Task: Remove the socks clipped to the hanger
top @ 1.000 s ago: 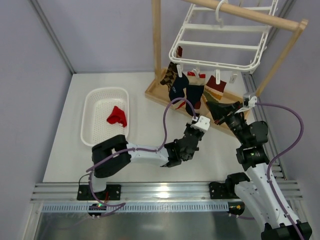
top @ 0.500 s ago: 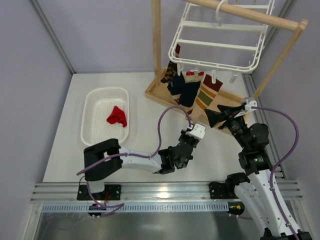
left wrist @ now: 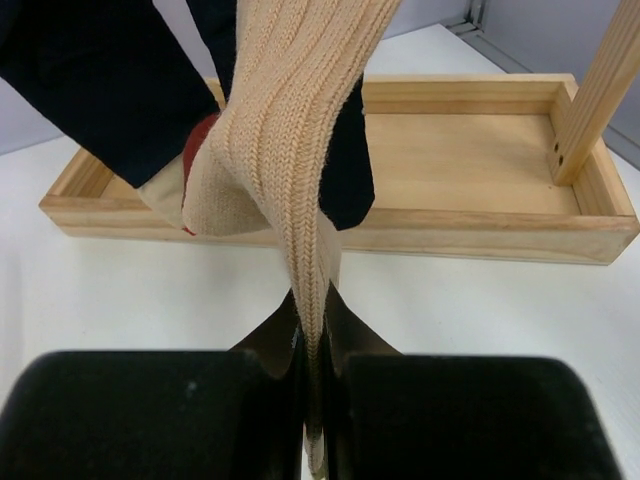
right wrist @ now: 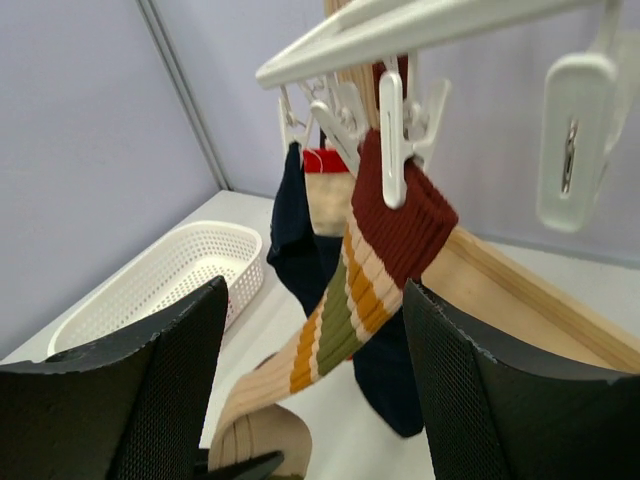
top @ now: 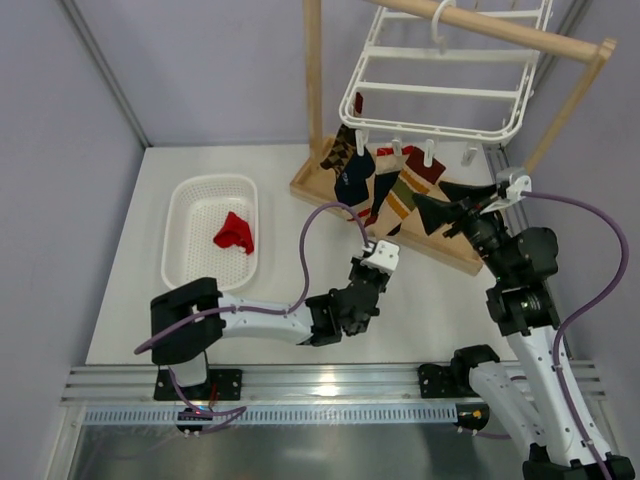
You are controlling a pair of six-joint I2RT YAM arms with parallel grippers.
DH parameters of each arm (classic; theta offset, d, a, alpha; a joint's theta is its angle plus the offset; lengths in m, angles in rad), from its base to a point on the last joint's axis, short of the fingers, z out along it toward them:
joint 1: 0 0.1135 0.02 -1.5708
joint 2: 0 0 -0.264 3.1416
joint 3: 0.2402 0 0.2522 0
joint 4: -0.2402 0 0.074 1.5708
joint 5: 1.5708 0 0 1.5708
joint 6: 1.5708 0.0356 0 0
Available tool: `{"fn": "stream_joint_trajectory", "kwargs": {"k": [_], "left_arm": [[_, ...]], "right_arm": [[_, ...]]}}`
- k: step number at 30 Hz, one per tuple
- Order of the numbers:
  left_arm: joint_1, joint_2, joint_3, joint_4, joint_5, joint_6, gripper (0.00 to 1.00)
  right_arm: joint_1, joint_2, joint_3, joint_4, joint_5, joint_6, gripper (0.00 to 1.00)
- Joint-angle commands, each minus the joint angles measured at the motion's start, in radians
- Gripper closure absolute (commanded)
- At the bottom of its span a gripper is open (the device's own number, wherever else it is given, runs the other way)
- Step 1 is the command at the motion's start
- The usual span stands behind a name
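Observation:
The white hanger (top: 450, 95) hangs from the wooden rail, with socks clipped along its near rim: an argyle one (top: 338, 150), navy ones (top: 352, 182) and a cream striped sock (top: 405, 190). My left gripper (top: 383, 240) is shut on the cream sock's toe end (left wrist: 300, 150), which is pinched between its fingers (left wrist: 312, 340) and stretched taut. My right gripper (top: 438, 212) is open, its fingers on either side of that sock's striped leg (right wrist: 385, 250), just below the clip (right wrist: 392, 140) that holds its red cuff. A red sock (top: 233, 232) lies in the basket.
The white slotted basket (top: 190, 205) sits at the left and shows in the right wrist view (right wrist: 160, 285). The wooden stand's base tray (left wrist: 480, 160) lies behind the socks, and its upright post (top: 313, 80) and sloping rail (top: 500, 30) hem in the hanger. An empty clip (right wrist: 570, 140) dangles at the right.
My left gripper has drawn the cream sock's toe toward the near left, stretching it. My right gripper has risen and moved right, closer under the hanger's rim.

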Motion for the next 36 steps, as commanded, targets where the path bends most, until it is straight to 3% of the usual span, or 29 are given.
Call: {"fn": "stream_joint_trajectory", "kwargs": {"k": [1,10,21,36], "left_arm": [[-0.002,-0.044,-0.016,0.004,-0.026,-0.054,1.00],[-0.002,-0.064,-0.036,0.009,-0.017,-0.068,1.00],[-0.002,-0.083,-0.055,0.009,-0.025,-0.063,1.00],[-0.002,-0.090,-0.067,0.003,-0.025,-0.072,1.00]], "right_arm": [[0.007,0.031,0.097,0.033,-0.014,-0.028,0.28],[0.007,0.210,0.241,0.026,-0.023,-0.078,0.28],[0.005,0.257,0.264,0.027,0.052,-0.134,0.28],[0.004,0.367,0.310,0.153,-0.011,-0.108,0.29]]}}
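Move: The clip on the striped sock's cuff is roughly 9 cm ahead of the right hand, 1 cm left and 4 cm above. An empty clip on the same hanger sits about 4 cm ahead, 6 cm right and 5 cm up; the navy sock hangs about 10 cm ahead, 5 cm left and 3 cm below. From the left hand, which holds the striped sock's toe, the aimed-at clip is some 12 cm forward, 6 cm right and 19 cm up. The left fingers keep the striped sock's beige toe pinched and drift barely 1.5 cm left, while the open right hand first rises about 5 cm, then reaches some 8 cm forward, dipping a little, to bring the clip at the cuff between its fingertips. The right fingers stay open; whether they touch the clip or hanger can't be seen. ##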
